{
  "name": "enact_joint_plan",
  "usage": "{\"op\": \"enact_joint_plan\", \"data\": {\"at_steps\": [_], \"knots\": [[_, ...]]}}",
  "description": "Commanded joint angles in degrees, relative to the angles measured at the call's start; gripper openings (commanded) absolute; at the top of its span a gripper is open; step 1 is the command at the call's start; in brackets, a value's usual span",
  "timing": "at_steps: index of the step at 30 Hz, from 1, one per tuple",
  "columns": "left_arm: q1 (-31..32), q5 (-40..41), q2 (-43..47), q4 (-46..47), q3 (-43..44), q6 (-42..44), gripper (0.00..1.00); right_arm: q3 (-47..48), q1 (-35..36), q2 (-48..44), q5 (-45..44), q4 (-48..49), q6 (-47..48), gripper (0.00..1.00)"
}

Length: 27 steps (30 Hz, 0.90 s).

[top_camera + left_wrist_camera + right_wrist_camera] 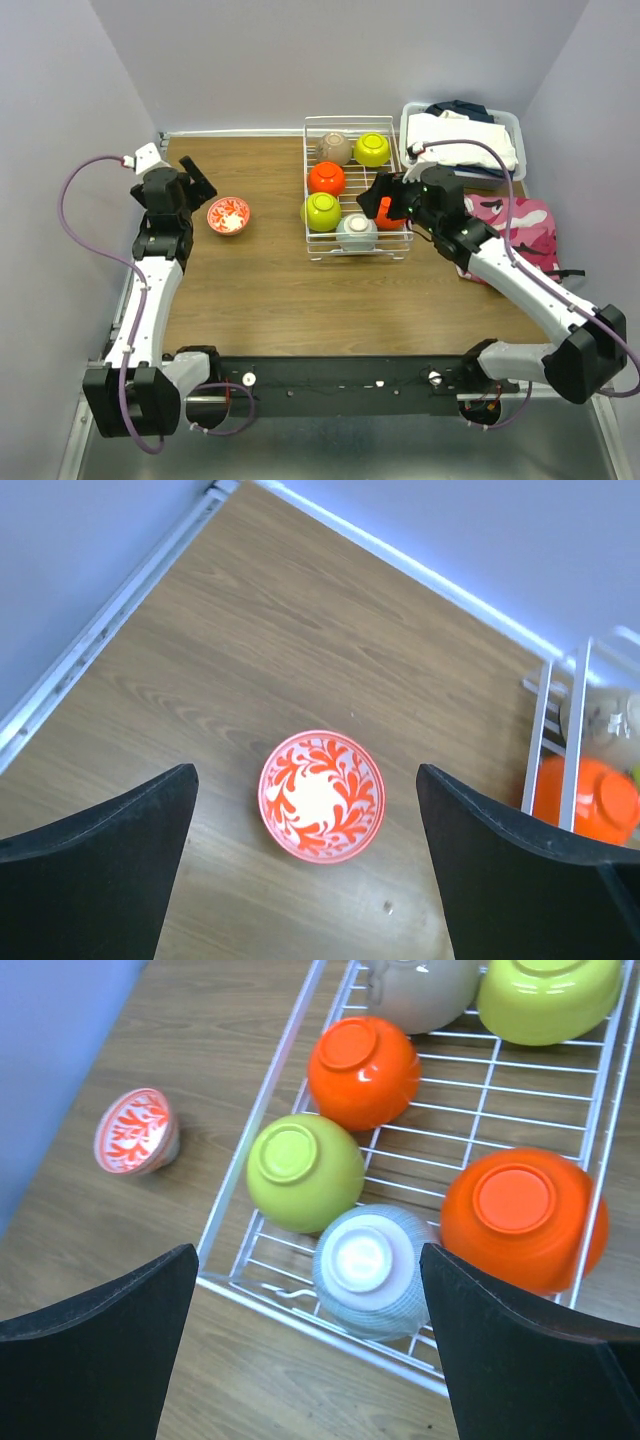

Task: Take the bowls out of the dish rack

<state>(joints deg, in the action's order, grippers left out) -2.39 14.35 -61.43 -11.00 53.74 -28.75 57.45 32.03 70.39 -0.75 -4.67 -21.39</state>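
The white wire dish rack (358, 257) stands at the table's back middle. Bottom-up in it lie a taupe bowl (334, 148), two lime-green bowls (372, 149) (322, 211), an orange bowl (327, 178) and a pale blue bowl (356, 232). A second orange bowl (522, 1218) is partly hidden under my right gripper (378, 200), which hovers open over the rack's front right; the pale blue bowl (372, 1270) lies below its jaws. A white-and-red patterned bowl (322, 795) stands upright on the wood left of the rack. My left gripper (305, 772) hangs open above it, touching nothing.
A white bin of folded clothes (462, 135) stands behind the rack's right side, with a pink camouflage cloth (510, 225) in front of it. Walls close the table on the left, back and right. The rack's corner (577, 740) shows at the left wrist view's right edge.
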Motion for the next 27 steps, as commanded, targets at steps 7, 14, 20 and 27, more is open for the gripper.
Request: {"op": "enact_joint_plan", "data": {"at_steps": [7, 14, 20, 27], "knots": [[11.18, -4.24, 3.42, -5.52, -0.03, 14.95, 0.99, 13.45, 0.05, 15.54, -4.78, -6.76, 0.99, 1.0], [12.59, -3.89, 3.68, -5.69, -0.56, 15.04, 0.99, 24.97, -2.58, 28.2, 0.4, -6.41, -1.11, 1.0], [13.64, -3.63, 3.68, -5.61, -0.56, 15.31, 0.99, 29.99, -6.62, 36.56, 7.25, -2.46, -8.22, 1.0], [14.35, -4.68, 3.42, -5.34, -0.74, 15.66, 0.99, 36.85, -8.39, 46.49, 15.24, -0.87, -10.87, 1.0]]}}
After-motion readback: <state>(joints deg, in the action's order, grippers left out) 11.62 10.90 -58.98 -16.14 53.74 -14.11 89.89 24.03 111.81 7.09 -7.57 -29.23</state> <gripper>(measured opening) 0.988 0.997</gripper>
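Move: The far green bowl, at the rack's far right, lies about 22 cm ahead of the right hand, 2 cm right and 17 cm below. From that hand the grey bowl is some 22 cm ahead and 8 cm left, the far orange bowl 13 ahead and 10 left, the near orange bowl 4 ahead and 5 right. From the left hand the far green bowl is roughly 20 cm ahead and 41 right; the set-down patterned bowl is 3 ahead, 6 right and 23 below. The empty right hand reaches about 16 cm forward over the rack, drifting a little left before running straight on, and sinks some 8 cm while its open fingers tip down about 15 degrees towards the far green bowl. Meanwhile the empty left hand swings about 9 cm to the right, still high above the table near the patterned bowl, turning clockwise some 20 degrees with its left side rising and its fingers wide open. ##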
